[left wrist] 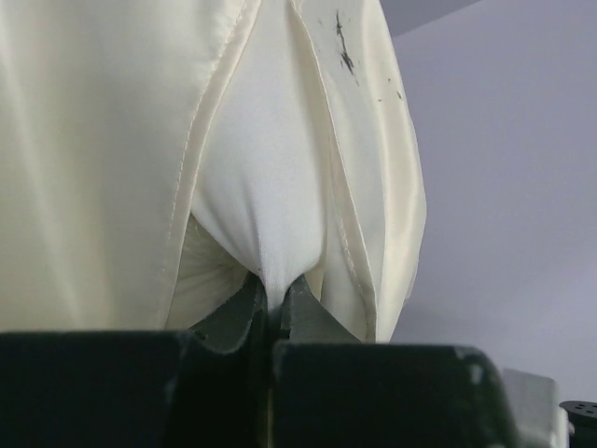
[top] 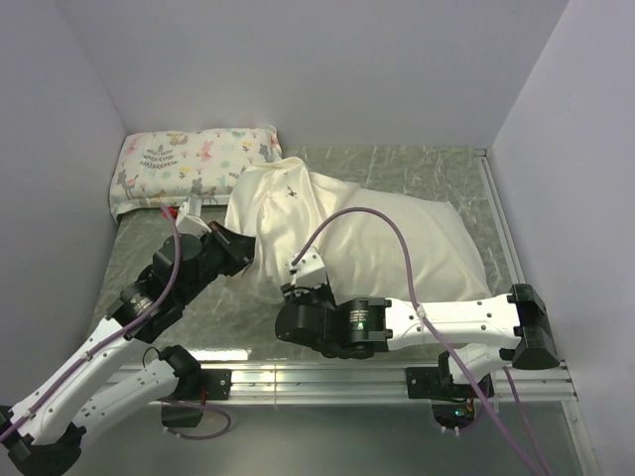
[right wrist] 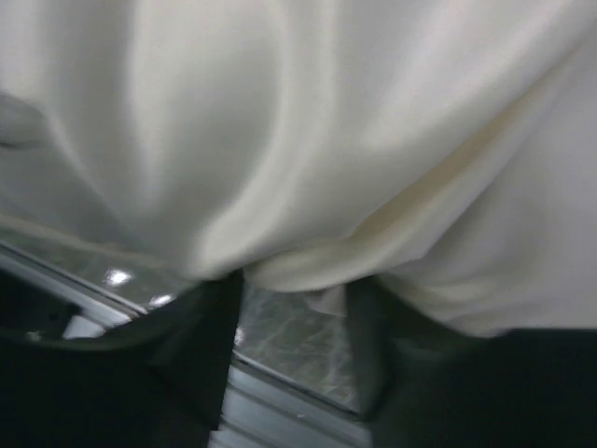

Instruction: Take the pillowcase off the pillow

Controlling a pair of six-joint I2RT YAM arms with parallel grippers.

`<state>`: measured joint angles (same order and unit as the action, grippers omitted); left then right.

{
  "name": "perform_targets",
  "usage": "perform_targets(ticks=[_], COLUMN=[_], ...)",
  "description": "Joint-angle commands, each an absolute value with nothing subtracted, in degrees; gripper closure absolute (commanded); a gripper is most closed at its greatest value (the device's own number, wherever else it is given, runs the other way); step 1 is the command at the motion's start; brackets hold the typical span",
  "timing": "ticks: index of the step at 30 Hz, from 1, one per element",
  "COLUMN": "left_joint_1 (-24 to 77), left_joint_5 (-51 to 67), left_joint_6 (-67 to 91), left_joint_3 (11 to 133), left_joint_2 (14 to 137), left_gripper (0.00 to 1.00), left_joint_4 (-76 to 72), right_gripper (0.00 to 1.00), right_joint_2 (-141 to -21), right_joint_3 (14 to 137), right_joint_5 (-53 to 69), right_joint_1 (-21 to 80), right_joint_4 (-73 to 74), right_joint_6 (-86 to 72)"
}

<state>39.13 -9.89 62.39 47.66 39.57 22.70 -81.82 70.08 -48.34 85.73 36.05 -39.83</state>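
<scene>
The cream pillowcase covers a plump form lying across the table's middle, with its left end raised. My left gripper is at that raised end. In the left wrist view it is shut on a fold of the whiter pillow, which pokes out between the hemmed edges of the pillowcase. My right gripper is at the bundle's near edge. In the right wrist view it is open, the pillowcase draped over both fingertips and bare table showing between them.
A smaller animal-print pillow lies at the back left against the wall. The marbled table is walled on the left, back and right. A metal rail runs along the near edge by the arm bases.
</scene>
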Motion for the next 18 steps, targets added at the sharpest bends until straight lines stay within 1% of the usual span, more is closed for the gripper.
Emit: perform_targets(ticks=[1,2,3,4,6,11,14,17,18], left_joint_1=[39.1,39.1,39.1,39.2,39.1,38.8,38.0,36.0,35.3], left_joint_5=[-13.9,-14.1,-14.6,-14.8,-15.5,-16.3,-18.1,-17.1,-16.6], left_joint_6=[60.2,59.1,58.5,58.1,56.4,54.2,53.0,51.9,51.7], left_joint_3=[56.2,58.3,59.2,60.2,62.7,66.8,69.2,72.0,72.5], left_joint_2=[38.1,38.2,39.1,39.5,40.8,43.1,43.6,44.4,44.8], left_gripper=[1.0,1.0,1.0,0.99,0.99,1.0,1.0,1.0,1.0], left_joint_4=[15.4,16.4,17.0,17.5,18.8,20.0,21.9,24.3,25.0], right_gripper=[0.6,0.67,0.81,0.89,0.97,1.0,1.0,1.0,1.0], right_joint_2=[-81.2,-80.8,-79.7,-79.1,-77.4,-74.1,-72.1,-67.9,-65.4], right_joint_3=[71.2,70.6,69.1,68.3,65.5,58.5,54.1,48.0,44.8], right_joint_5=[-57.5,-57.6,-57.7,-57.9,-58.4,-55.8,-54.4,-50.7,-49.7], right_joint_1=[84.9,84.6,84.6,84.5,84.4,82.4,78.0,70.2,65.3], right_joint_4=[42.9,43.4,44.5,45.3,47.2,47.1,48.1,43.0,39.7], right_joint_6=[-47.2,-48.2,-48.8,-49.7,-52.3,-56.4,-58.2,-54.2,-53.0])
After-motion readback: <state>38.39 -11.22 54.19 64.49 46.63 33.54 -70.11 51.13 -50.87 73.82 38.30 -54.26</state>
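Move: A loose pillowcase fold lies between the right hand's open fingertips, about 2 cm ahead and level in height. The bulk of the pillow is some 25 cm to that hand's right, 10 cm farther out and 8 cm lower. From the left hand, already pinching the white pillow end in the case's mouth, the fold is about 11 cm right, 4 cm back and 6 cm lower; the patterned pillow lies some 25 cm ahead, 17 cm left and 20 cm below. Right shuts on the fold, dragging it 11 cm right and down; left, still pinching pillow, rises 5 cm. ##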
